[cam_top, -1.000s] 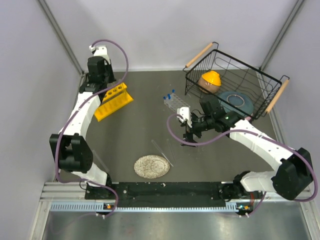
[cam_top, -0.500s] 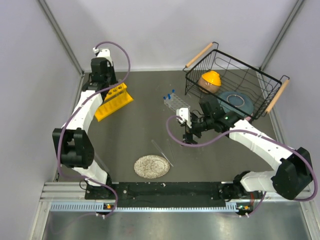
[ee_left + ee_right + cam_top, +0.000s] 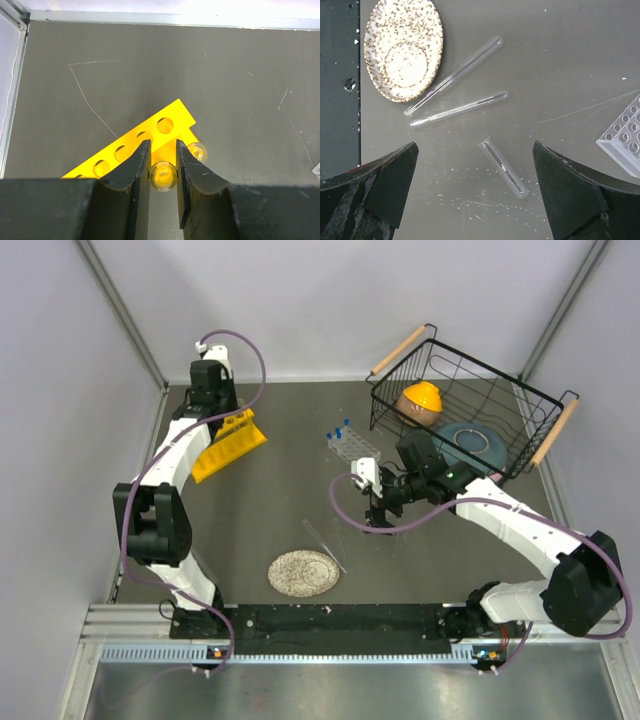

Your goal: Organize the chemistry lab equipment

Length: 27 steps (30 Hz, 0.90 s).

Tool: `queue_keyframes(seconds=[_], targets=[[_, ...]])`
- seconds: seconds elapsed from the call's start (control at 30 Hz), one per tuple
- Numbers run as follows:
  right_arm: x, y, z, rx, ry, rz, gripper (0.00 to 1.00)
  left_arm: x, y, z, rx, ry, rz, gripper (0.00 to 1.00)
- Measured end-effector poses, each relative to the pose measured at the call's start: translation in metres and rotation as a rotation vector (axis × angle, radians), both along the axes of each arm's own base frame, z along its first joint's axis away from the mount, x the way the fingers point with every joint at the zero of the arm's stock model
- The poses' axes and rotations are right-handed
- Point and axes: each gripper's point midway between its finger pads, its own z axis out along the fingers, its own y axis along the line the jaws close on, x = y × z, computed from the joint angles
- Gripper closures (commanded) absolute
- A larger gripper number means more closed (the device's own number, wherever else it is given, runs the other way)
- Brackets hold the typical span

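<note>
In the left wrist view my left gripper (image 3: pixel 162 146) is shut on a clear test tube (image 3: pixel 163 176), seen end-on between the fingers. It hangs just above the end of the yellow tube rack (image 3: pixel 167 125). A second rounded tube end (image 3: pixel 196 150) shows beside the right finger. My right gripper (image 3: pixel 475 150) stands wide open above the table. A short test tube (image 3: pixel 503 167) lies below and between its fingers. Two long test tubes (image 3: pixel 457 109) lie further off. The small clear rack (image 3: pixel 350 443) holds blue-capped vials.
A round speckled disc (image 3: pixel 303 573) lies near the front, close to the long tubes. A black wire basket (image 3: pixel 470 410) with dishes stands at the back right. The yellow rack (image 3: pixel 228 445) lies at the back left, near the wall rail.
My left arm has come down a little over the yellow rack, still holding its tube. My right gripper has hardly moved and stays open.
</note>
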Motion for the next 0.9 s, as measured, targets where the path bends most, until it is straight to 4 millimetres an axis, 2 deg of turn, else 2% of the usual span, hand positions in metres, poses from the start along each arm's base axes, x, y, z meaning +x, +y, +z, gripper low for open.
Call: queue_keyframes(seconds=[0.03, 0.13, 0.17, 0.27, 0.57, 0.73, 0.8, 0.9], targets=[[0.0, 0.0, 0.0, -0.002, 0.001, 0.0, 0.01, 0.0, 0.0, -0.002, 0.001, 0.002, -0.001, 0.96], [0.0, -0.001, -0.004, -0.011, 0.004, 0.003, 0.01, 0.002, 0.0, -0.009, 0.002, 0.015, 0.0, 0.84], [0.0, -0.001, -0.005, -0.014, 0.006, 0.003, 0.01, 0.002, 0.0, -0.011, 0.001, 0.018, 0.001, 0.77], [0.0, -0.001, -0.007, -0.022, 0.01, 0.004, 0.01, 0.003, 0.0, -0.017, -0.001, 0.026, 0.002, 0.63], [0.003, -0.002, -0.013, -0.043, 0.002, 0.003, 0.01, 0.002, -0.001, -0.016, -0.021, 0.026, 0.013, 0.42], [0.004, -0.002, -0.017, -0.053, 0.003, 0.008, 0.01, -0.008, 0.0, 0.002, -0.026, 0.002, 0.015, 0.34], [0.004, -0.003, -0.019, -0.056, 0.001, 0.012, 0.01, -0.016, 0.001, 0.018, -0.028, -0.024, 0.019, 0.33], [0.003, -0.004, -0.021, -0.061, 0.001, 0.018, 0.01, -0.033, 0.003, 0.053, -0.034, -0.095, 0.022, 0.31]])
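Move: My left hand holds a test tube upright by its top, its place on the yellow rack's near row straight below, roughly 14 cm down. The rack's middle lies about 4 cm left and 2 cm back; another tube already stands 4 cm right and 2 cm ahead. Under my open right hand a short loose tube lies about 3 cm ahead, 2 cm left and 12 cm down; from that hand, a long loose tube is 8 cm left and 5 cm back, the speckled plate 17 cm left and 12 cm back. I ease the tube down the last 2 cm into its place on the yellow rack, open my left fingers to let go of it, then lift clear, slowly at first and then quickly, about 7 cm up and 3 cm back towards me. Meanwhile my right hand, fingers still wide open, sinks slowly some 2 cm towards the short loose tube without touching it. ##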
